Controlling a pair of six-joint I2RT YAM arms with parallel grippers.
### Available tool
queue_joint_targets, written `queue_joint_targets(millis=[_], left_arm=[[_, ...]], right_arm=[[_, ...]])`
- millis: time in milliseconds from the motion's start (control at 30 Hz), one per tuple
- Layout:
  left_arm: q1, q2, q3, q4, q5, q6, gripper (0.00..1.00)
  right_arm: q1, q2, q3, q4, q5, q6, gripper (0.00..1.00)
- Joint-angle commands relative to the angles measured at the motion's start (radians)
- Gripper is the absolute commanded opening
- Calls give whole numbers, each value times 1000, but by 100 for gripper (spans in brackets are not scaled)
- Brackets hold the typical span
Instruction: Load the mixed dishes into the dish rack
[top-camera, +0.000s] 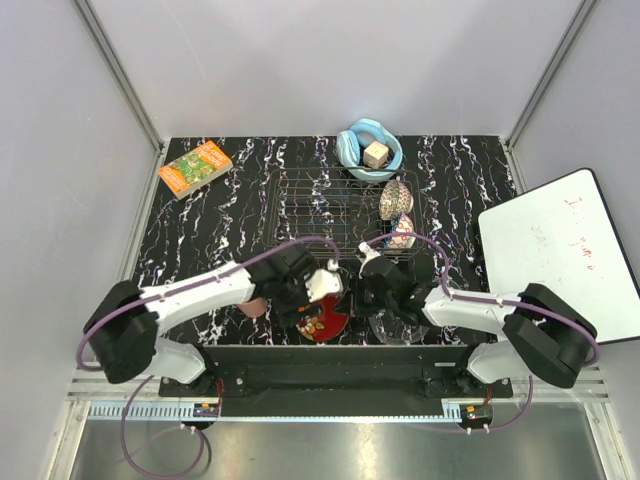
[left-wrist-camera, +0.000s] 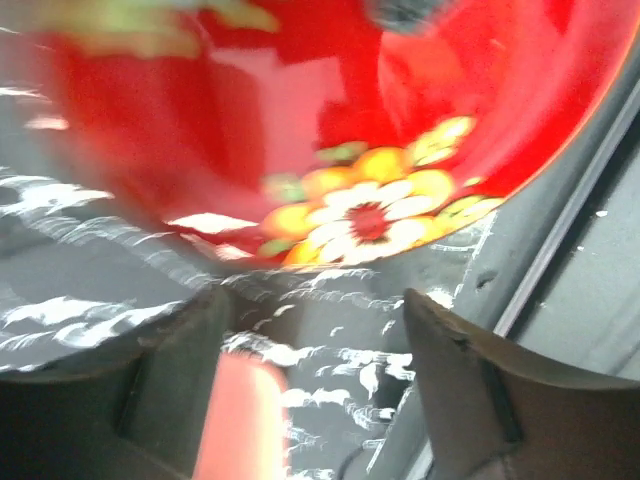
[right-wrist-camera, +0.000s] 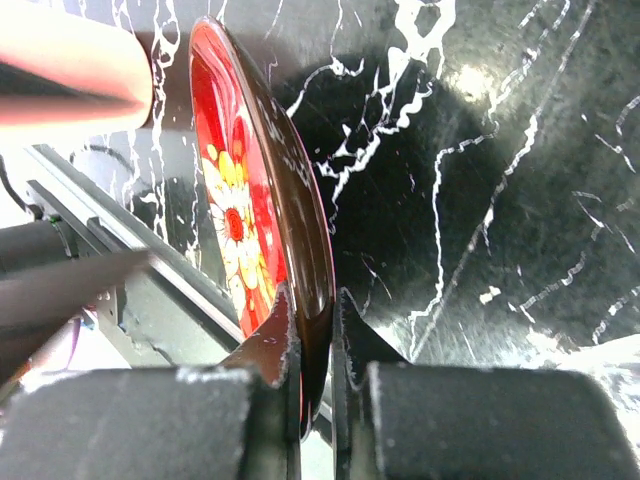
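The red floral plate (right-wrist-camera: 240, 200) stands on edge just over the black marbled table, and my right gripper (right-wrist-camera: 315, 305) is shut on its lower rim. Seen from above, that plate (top-camera: 325, 322) sits near the front edge between my left gripper (top-camera: 312, 303) and right gripper (top-camera: 352, 303). My left gripper (left-wrist-camera: 315, 300) is open, its fingers apart just short of the plate (left-wrist-camera: 380, 130) and not touching it. The pink cup (top-camera: 253, 307) lies under the left arm. The wire dish rack (top-camera: 330, 215) stands mid-table with the small beige-brown patterned bowl (top-camera: 397, 198) at its right end.
A light-blue bowl with a tan cube (top-camera: 370, 150) sits behind the rack. An orange-green book (top-camera: 195, 168) lies at the back left. A whiteboard (top-camera: 560, 250) leans at the right. Another patterned item (top-camera: 402, 237) sits at the rack's right front corner. A clear glass bowl (top-camera: 395, 328) rests near the front edge.
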Motion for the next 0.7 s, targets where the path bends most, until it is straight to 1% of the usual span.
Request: queue_joint_targets(millis=[0,33,100,167,200,267,300,333,367,400,433,467,500,533,567,600,633,667], left_arm=[[127,-156,291,-185,16,-5,85],[153,-174,334,-214,15,-5,99],[228,-233,440,-272,0,4,99],[274,-288,483,-295,-23,15,99],[314,-302,512,-302,-36,20,99],[372,-340,528,-315,-39,14,99],[390,-351,527,-317,-31,10,99],[406,-372,517,-314,-28,4,99],[434,-380,508,-311,-24,-5,99],[446,-389,476,-303,-25,-11,99],[460,-406,455,-294,-24,-19,99],[488,-414,433,-271,-14,-26,99],[503,-418,389,-260,-7,-31,99],[517,-426,367,-250,5,-36,99],[540,-428,347,-231,21,-43,99],[549,-426,314,-223,27,-48,99],[561,-425,301,-219,36,-54,99],[581,-425,290,-214,64,-65,99]], right_arm=[[10,-79,45,-29,2,-37,0],[10,-86,58,-53,5,-65,0],[10,-108,108,-124,5,-97,0],[10,-123,157,-246,14,-165,0],[10,-142,215,-283,20,-191,0],[10,-160,283,-393,68,-284,0],[10,-178,352,-424,88,-318,0],[10,-186,393,-452,127,-388,0],[10,-189,479,-510,149,-425,0],[10,-186,530,-541,184,-460,0],[10,-180,577,-595,247,-540,0],[10,-173,666,-613,276,-583,0],[12,-153,706,-624,309,-629,0],[10,-143,740,-626,391,-727,0],[12,-128,774,-624,440,-781,0],[10,-85,844,-621,494,-848,0],[10,-59,878,-618,596,-989,0],[12,-35,919,-582,647,-1072,0]])
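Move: The right hand has the red plate's right rim pinched; the dish rack's middle is about 23 cm ahead and 1 cm to the left, roughly level. Of the patterned bowls in it, one is some 27 cm ahead and 11 to the right, the nearer about 18 ahead and 12 right; the clear plate lies 2 cm back and 11 right. From the empty left hand, the pink cup stands about 13 cm left and 4 ahead, and the red plate's middle 5 cm right, level ahead. Keeping its shut pinch on the red plate's rim, the right hand eases about a centimetre to the right, then sweeps some 24 cm up and 9 forward to the rack's near side, its fingers swinging from down towards forward by about 40 degrees. The left hand leaves the plate, opening fully, shoots up over 25 cm and forward, then swings left and sinks again, ending high above the pink cup, turned counter-clockwise. ##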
